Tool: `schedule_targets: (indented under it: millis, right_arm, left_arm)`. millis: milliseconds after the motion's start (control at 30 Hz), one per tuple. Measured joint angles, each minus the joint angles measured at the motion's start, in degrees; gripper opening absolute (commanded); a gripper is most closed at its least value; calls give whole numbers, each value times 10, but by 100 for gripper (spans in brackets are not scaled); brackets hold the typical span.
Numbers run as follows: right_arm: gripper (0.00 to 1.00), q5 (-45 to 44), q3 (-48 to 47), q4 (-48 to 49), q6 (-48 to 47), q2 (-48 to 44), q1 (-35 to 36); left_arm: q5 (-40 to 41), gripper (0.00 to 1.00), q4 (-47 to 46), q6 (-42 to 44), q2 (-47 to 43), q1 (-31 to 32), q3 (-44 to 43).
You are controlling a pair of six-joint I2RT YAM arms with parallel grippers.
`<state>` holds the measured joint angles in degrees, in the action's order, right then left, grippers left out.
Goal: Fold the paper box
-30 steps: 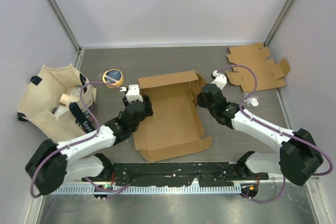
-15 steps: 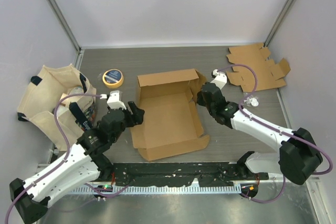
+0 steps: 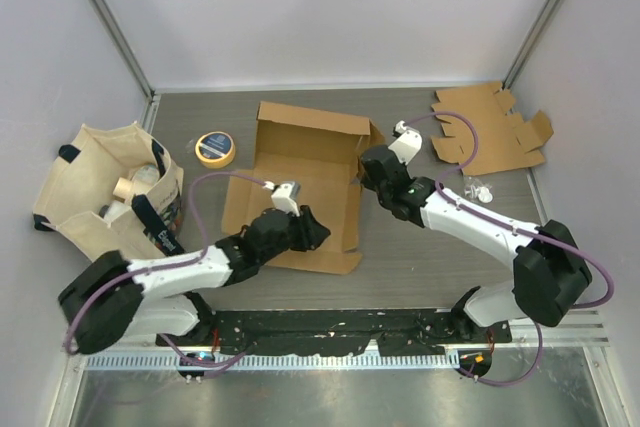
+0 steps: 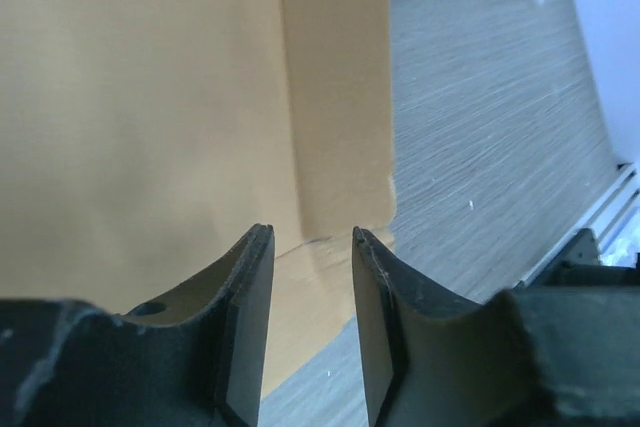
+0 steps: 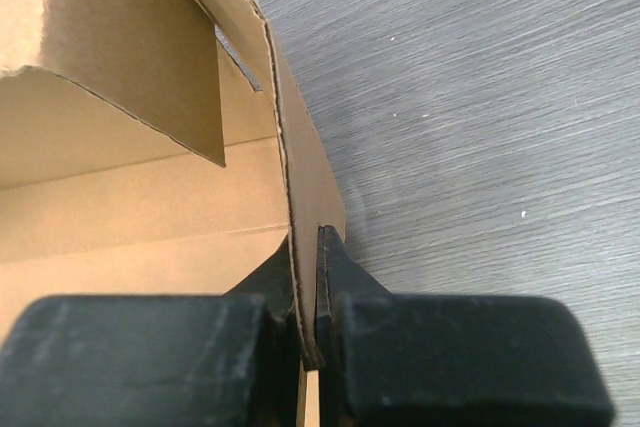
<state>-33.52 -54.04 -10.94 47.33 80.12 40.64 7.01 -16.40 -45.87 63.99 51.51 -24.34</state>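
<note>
The brown paper box (image 3: pixel 300 182) lies opened out in the middle of the table, with a flap standing up along its far side. My right gripper (image 3: pixel 366 165) is shut on the box's upright right wall (image 5: pixel 300 162), and the cardboard edge is pinched between its fingers (image 5: pixel 335 272). My left gripper (image 3: pixel 308 232) hovers over the box's near part. Its jaws stand apart with nothing between them. In the left wrist view the left gripper (image 4: pixel 310 239) looks down on the box's panel (image 4: pixel 150 117) and its near right corner.
A beige tote bag (image 3: pixel 105 192) holding several items stands at the left. A yellow tape roll (image 3: pixel 214 147) lies beside it. At the back right lies a flat cardboard blank (image 3: pixel 490 127), with a small clear plastic piece (image 3: pixel 478 187) near it.
The right gripper has swung the box left and toward the back. The left arm has come from the box's left side to over its near part, its jaws narrower than before.
</note>
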Motion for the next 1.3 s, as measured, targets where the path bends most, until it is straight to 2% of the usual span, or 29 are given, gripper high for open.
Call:
schedule_targets:
  millis: [100, 167, 233, 300, 500, 733, 900, 933, 967, 1067, 1100, 1133, 1200, 1233, 1300]
  right_arm:
    - [5, -8, -4, -3, 6, 6, 6]
    - [5, -12, -4, -9, 9, 8, 9]
    - [4, -14, -7, -18, 12, 13, 12]
    - [5, -14, -14, -30, 13, 21, 13]
    - [5, -22, -21, -50, 20, 28, 13]
    - [5, -14, -66, -87, 56, 53, 14]
    - [21, -6, -102, -94, 98, 99, 14]
    - [26, 0, -107, -92, 107, 111, 13]
    - [35, 7, -112, -90, 116, 123, 13]
    - [47, 30, -129, -76, 126, 153, 17]
    - [48, 41, -130, -66, 122, 157, 17]
    - [56, 57, -129, -56, 109, 158, 18]
    - [62, 93, -115, -10, 71, 155, 18]
    - [70, 122, -98, 27, 40, 150, 18]
    - [73, 165, -75, 69, -7, 141, 11]
  left_arm:
    - [21, 29, -77, 6, 120, 24, -33]
    - [36, 27, -133, 10, 194, 31, -66]
    - [50, 26, -189, 9, 255, 34, -95]
    - [63, 21, -233, -2, 304, 35, -112]
    - [106, 15, -280, -50, 373, 35, -106]
    - [123, 14, -324, -116, 414, 35, -83]
    - [128, 13, -353, -135, 427, 32, -77]
    - [128, 13, -357, -137, 429, 31, -77]
    - [127, 13, -361, -138, 431, 31, -76]
    - [125, 13, -377, -141, 437, 27, -73]
    - [124, 13, -380, -142, 438, 27, -72]
    - [122, 12, -385, -143, 440, 25, -71]
    - [119, 13, -391, -144, 442, 23, -69]
    - [116, 12, -394, -146, 443, 21, -68]
    - [111, 13, -399, -148, 445, 20, -67]
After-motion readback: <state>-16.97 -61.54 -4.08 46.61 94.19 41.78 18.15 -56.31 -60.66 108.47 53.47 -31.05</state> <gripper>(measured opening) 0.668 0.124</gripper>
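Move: Some 8 cm to the left hand's right, 1 cm ahead and 9 cm below lies the box's near right corner; the near flap's middle is 3 cm back, 4 cm left and equally low. The right hand still pinches the right wall rim: from it that corner is 12 cm back, level sideways, 14 cm down; the box floor's middle 2 cm ahead, 14 cm left, as low; the back wall 13 cm ahead, 9 cm left, slightly lower. Swinging right and forward and then sinking about 9 cm, the left hand brings its closing fingers down to the cardboard at the box's near right corner and stays there, nearly shut. The right hand keeps its pinch on the right wall's rim, first easing slightly down, then opens, lets go and sweeps about 9 cm left over the box while lowering a little. ##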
